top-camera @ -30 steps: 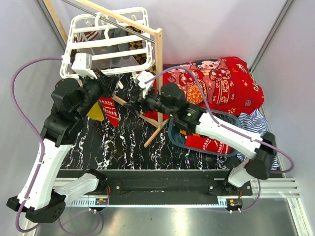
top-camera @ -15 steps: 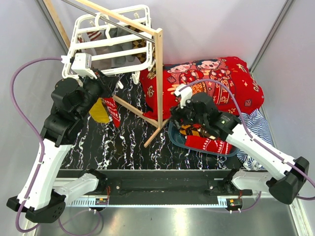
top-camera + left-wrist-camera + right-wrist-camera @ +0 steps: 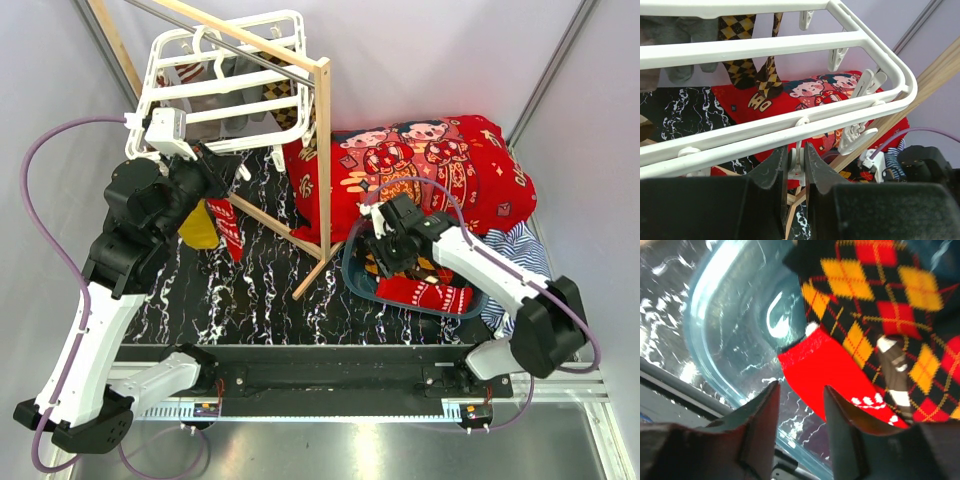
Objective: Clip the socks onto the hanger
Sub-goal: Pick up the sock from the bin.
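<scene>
The white hanger (image 3: 225,75) hangs at the back left and shows in the left wrist view (image 3: 790,42). My left gripper (image 3: 212,172) is at its near edge, shut on one dangling clip (image 3: 799,161). A red sock with white marks (image 3: 226,226) and a mustard sock (image 3: 200,226) hang below it. Brown diamond socks (image 3: 740,30) hang from a farther bar. My right gripper (image 3: 386,250) is open over the blue tub (image 3: 352,272), just above a red sock (image 3: 835,370) and an argyle sock (image 3: 875,285); its gap (image 3: 800,392) holds nothing.
A bare-wood rack post (image 3: 322,150) and its slanted poles stand between the two arms. The big red cartoon blanket (image 3: 440,160) lies at the back right. A blue-white striped cloth (image 3: 520,250) lies right of the tub. The tub wall (image 3: 735,335) is clear blue plastic.
My right arm pulled back from the hanger and swung right and down to the tub of socks. The red sock stays hanging below the left gripper, which has not moved.
</scene>
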### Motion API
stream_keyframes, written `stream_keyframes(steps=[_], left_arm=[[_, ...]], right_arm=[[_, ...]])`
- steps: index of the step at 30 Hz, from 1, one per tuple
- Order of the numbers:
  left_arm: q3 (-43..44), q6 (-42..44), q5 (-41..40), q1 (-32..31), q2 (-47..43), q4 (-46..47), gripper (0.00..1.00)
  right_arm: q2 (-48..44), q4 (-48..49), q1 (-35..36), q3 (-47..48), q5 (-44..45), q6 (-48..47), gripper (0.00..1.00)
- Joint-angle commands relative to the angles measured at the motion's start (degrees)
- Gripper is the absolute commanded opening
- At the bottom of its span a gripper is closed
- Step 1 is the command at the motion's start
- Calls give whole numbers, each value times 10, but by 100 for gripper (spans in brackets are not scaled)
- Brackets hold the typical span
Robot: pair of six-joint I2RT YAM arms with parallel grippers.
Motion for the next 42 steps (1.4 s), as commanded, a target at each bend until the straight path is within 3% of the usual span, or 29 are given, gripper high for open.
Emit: stream_keyframes(steps=[1, 11, 31, 33, 34, 37, 42], left_arm=[[1, -4, 8, 2, 5, 23, 6], [-2, -4, 8, 2, 3, 23, 7], [-4, -11, 13, 2, 7, 24, 6], [-4, -11, 13, 2, 7, 24, 6], [-5, -11, 12, 2, 7, 24, 6], [-4, -10, 11, 2, 6, 24, 6], [-1, -11, 13, 2, 7, 25, 6]], right_arm=[[39, -42, -5, 14, -24, -10, 45], [129, -48, -5, 30, -35, -5, 43], [267, -65, 14, 68, 52, 19, 39], [272, -68, 16, 70, 59, 19, 34], [272, -67, 17, 70, 60, 19, 24], [260, -65, 18, 65, 61, 19, 8], [207, -71, 18, 58, 47, 37, 0]])
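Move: The red sock's cuff end, with its white pompom, lies in the bin some 11 cm below the right hand, about 2 cm back and 1 cm to its right. The argyle sock adjoins it, roughly 3 cm ahead of the hand and 6 cm to its right; the bin's left wall stands level with the hand, 6 cm to its left. From the left hand, the cuff is about 29 cm to the right, 5 cm back and 42 cm below. Sinking about 10 cm into the bin, the right hand heads down onto the cuff end of the red sock while its slanted fingers tip some 25 degrees to point nearly straight down. The half-open fingers narrow a little on the way, then, once the hand is low, close fully and pinch the red cloth just beside the pompom. ##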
